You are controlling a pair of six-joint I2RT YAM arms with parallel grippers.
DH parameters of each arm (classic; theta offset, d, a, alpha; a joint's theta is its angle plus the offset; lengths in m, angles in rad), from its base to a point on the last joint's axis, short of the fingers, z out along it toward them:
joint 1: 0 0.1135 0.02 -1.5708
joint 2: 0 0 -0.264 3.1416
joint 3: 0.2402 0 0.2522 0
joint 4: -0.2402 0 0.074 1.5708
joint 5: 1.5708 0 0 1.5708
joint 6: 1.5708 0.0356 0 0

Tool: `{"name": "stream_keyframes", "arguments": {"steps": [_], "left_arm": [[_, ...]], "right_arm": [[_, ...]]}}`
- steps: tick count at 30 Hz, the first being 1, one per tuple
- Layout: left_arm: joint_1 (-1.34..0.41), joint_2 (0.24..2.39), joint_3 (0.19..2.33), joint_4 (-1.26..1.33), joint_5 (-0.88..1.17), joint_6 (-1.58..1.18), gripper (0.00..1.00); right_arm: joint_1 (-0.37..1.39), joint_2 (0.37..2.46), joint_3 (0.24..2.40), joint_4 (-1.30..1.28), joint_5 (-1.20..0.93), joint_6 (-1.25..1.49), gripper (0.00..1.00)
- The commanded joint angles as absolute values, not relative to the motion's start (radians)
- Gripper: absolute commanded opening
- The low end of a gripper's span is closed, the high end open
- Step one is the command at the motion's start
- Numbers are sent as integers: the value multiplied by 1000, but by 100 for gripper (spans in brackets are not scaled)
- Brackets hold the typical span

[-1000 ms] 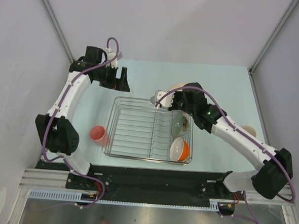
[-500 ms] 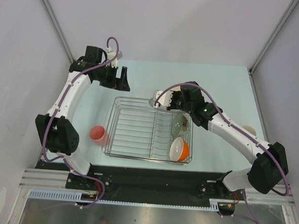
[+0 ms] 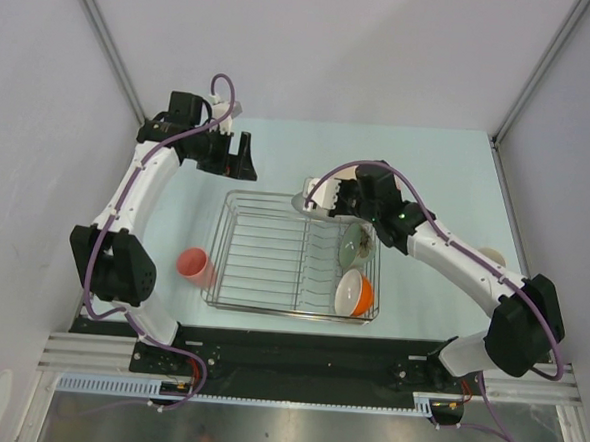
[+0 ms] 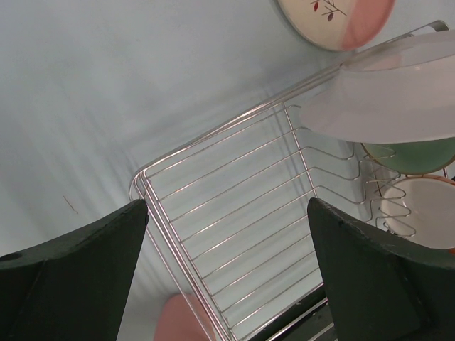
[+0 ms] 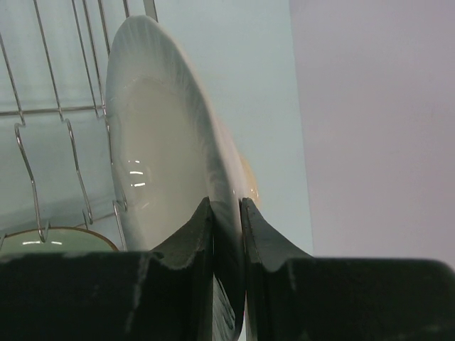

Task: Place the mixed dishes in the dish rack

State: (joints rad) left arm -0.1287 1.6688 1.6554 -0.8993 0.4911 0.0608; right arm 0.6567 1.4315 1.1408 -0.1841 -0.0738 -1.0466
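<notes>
The dish rack point(image 3: 263, 251) stands mid-table. A pale green bowl point(image 3: 354, 247) and an orange bowl with white inside point(image 3: 355, 293) stand in its right-hand prongs. My right gripper point(image 3: 328, 199) is shut on the rim of a white plate point(image 3: 310, 201), held on edge above the rack's far right corner. In the right wrist view the plate point(image 5: 163, 156) sits pinched between both fingers point(image 5: 195, 234), over the rack wires point(image 5: 43, 106). A coral-pink cup point(image 3: 196, 267) stands on the table left of the rack. My left gripper point(image 3: 235, 158) hovers open beyond the rack's far left corner, holding nothing.
A round plate with a pink patch and a leaf pattern point(image 4: 334, 21) lies on the table beyond the rack. A pale dish point(image 3: 491, 257) peeks out behind the right forearm. Grey walls close in the table on three sides.
The right arm has carried the plate slightly toward the far left, and its elbow has swung inward. It still partly covers the plate on the table. The left arm has not moved.
</notes>
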Motion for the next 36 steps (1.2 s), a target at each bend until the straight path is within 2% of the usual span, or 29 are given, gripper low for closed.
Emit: {"name": "stream_keyframes", "arguments": {"steps": [1,10,13,14,16,17,18,19,25,31,32,35,36], "left_arm": [[-129,1651,1644,-879,502,66,100],[-129,1649,1646,-888,492,78,100],[-129,1651,1646,-888,489,81,99],[-129,1651,1644,-888,491,81,100],[-129,1654,1646,-887,492,81,100],[-129,1652,1646,-888,494,80,100],[-129,1652,1646,-888,494,80,100],[-129,1654,1647,-887,495,80,100],[-129,1654,1647,-888,499,78,100],[-132,1661,1663,-887,509,64,100],[-133,1666,1675,-881,514,58,100],[-158,1689,1728,-856,515,45,100],[-169,1728,1755,-859,503,43,100]], "right_arm": [[641,1470,1140,-147,-141,-950,0],[653,1473,1115,-192,-155,-893,0],[664,1453,1088,-199,-147,-884,26],[667,1448,1069,-201,-137,-882,48],[669,1424,1052,-181,-129,-870,57],[667,1416,1040,-173,-124,-865,69],[667,1408,1037,-161,-121,-861,96],[666,1396,1037,-158,-117,-856,100],[663,1341,1037,-103,-91,-838,100],[634,1191,1037,-11,-78,-750,100],[596,1151,1037,55,-75,-651,100],[536,1115,1039,165,142,-362,100],[462,1120,1045,173,181,-292,100]]}}
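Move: The white plate, still pinched in the right fingers, is bound for the rack's far slots, their middle about 9 cm below this hand, 2 cm back and 1 cm left. The green bowl stands some 10 cm back and 5 cm right, and the orange bowl 21 cm back and 5 cm right. The pink-and-cream plate lies 8 cm ahead and 8 cm right. From the left hand, the slots are 17 cm right, 6 cm back and 9 cm below. The white plate is let go over the far end of the rack: the right hand first barely creeps forward and down, then its fingers open wide as it dips some 6 cm and backs off about 3 cm. Clear of the plate, the hand rises about 12 cm, drifting right and rolling its left side up some 20 degrees. ##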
